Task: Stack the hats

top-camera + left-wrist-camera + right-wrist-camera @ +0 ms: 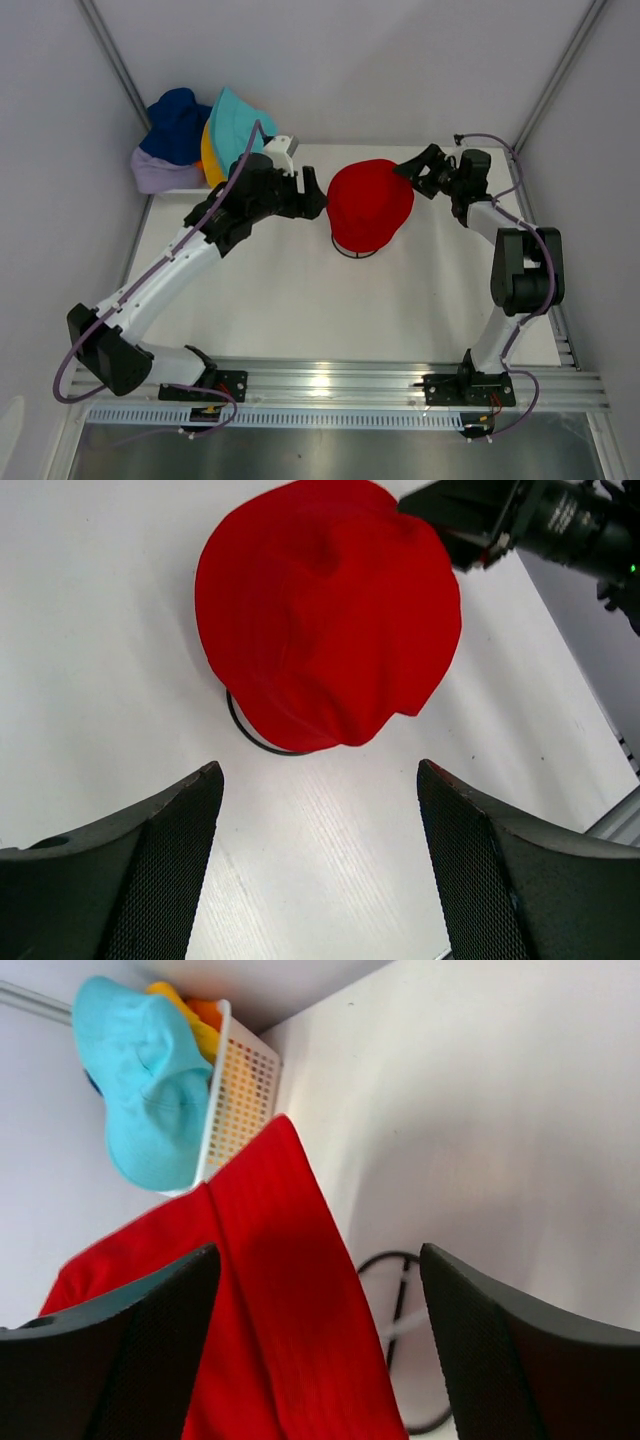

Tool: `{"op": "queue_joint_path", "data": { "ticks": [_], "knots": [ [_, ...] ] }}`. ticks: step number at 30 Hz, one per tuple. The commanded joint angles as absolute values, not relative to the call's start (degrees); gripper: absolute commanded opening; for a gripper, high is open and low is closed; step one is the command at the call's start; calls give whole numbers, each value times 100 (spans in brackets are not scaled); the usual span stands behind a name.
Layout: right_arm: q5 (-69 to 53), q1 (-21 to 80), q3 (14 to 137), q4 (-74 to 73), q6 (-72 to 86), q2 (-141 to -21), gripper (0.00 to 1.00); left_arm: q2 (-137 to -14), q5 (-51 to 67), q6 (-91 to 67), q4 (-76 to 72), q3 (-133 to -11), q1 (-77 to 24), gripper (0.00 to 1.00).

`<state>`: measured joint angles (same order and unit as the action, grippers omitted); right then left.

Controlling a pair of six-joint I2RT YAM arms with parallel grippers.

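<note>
A red hat [371, 203] sits crown-up on a black wire frame [357, 250] in the middle of the table. My left gripper [318, 195] hovers just left of it, open, with only bare table between its fingers [320, 770]. In its view the red hat [325, 610] lies ahead. My right gripper [408, 170] is at the hat's right rear edge, jaws wide apart [318, 1255]. The hat's red brim [290, 1310] hangs between them, not pinched. Teal [238, 120], navy [175, 120], lavender [160, 172] and yellow [210, 155] hats are heaped at the back left.
A white lattice basket [240, 1100] in the back-left corner holds the heaped hats, the teal hat [150, 1080] draped over its rim. Grey walls close in on the left, back and right. The wire frame's base ring [400, 1340] rests on the white table [300, 300].
</note>
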<state>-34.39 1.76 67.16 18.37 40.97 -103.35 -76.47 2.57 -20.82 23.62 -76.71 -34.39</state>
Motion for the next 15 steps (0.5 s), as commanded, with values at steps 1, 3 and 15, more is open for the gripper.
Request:
{"op": "queue_joint_path", "data": {
  "ticks": [1, 3, 15],
  "knots": [
    [-4103, 211, 7110, 2723, 4552, -10661, 82, -7331, 318, -1785, 2118, -7506, -3445, 81],
    [-4140, 228, 7075, 3013, 4789, -10766, 69, -7234, 142, -1679, 2171, -7488, -3445, 82],
    [-3446, 272, 7040, 2015, 4395, -10890, 0, -7400, -1001, -2144, 3040, -8295, -2665, 79]
  ]
}}
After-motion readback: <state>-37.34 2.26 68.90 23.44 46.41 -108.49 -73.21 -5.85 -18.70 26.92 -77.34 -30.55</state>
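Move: The red hat's middle, draped over the wire stand, lies about 6 cm back, 8 cm left and 4 cm below the right hand, whose open fingers already straddle its far right edge; the stand is right under it. From the left hand the turquoise hat in the basket is roughly 22 cm ahead, 18 cm left and 17 cm below, the navy hat some 12 cm farther left. The red hat is about 8 cm ahead, 12 cm right and 14 cm below the left hand. The right fingers close fully from nearly wide open, pinching the far right edge of the red hat, while that hand eases a centimetre or two left and about a centimetre forward, settling slightly down. The empty left hand, still open, leaves the red hat and gathers speed left towards the basket, about 5 cm with slight forward and upward drift, swinging some 10 degrees counter-clockwise. ##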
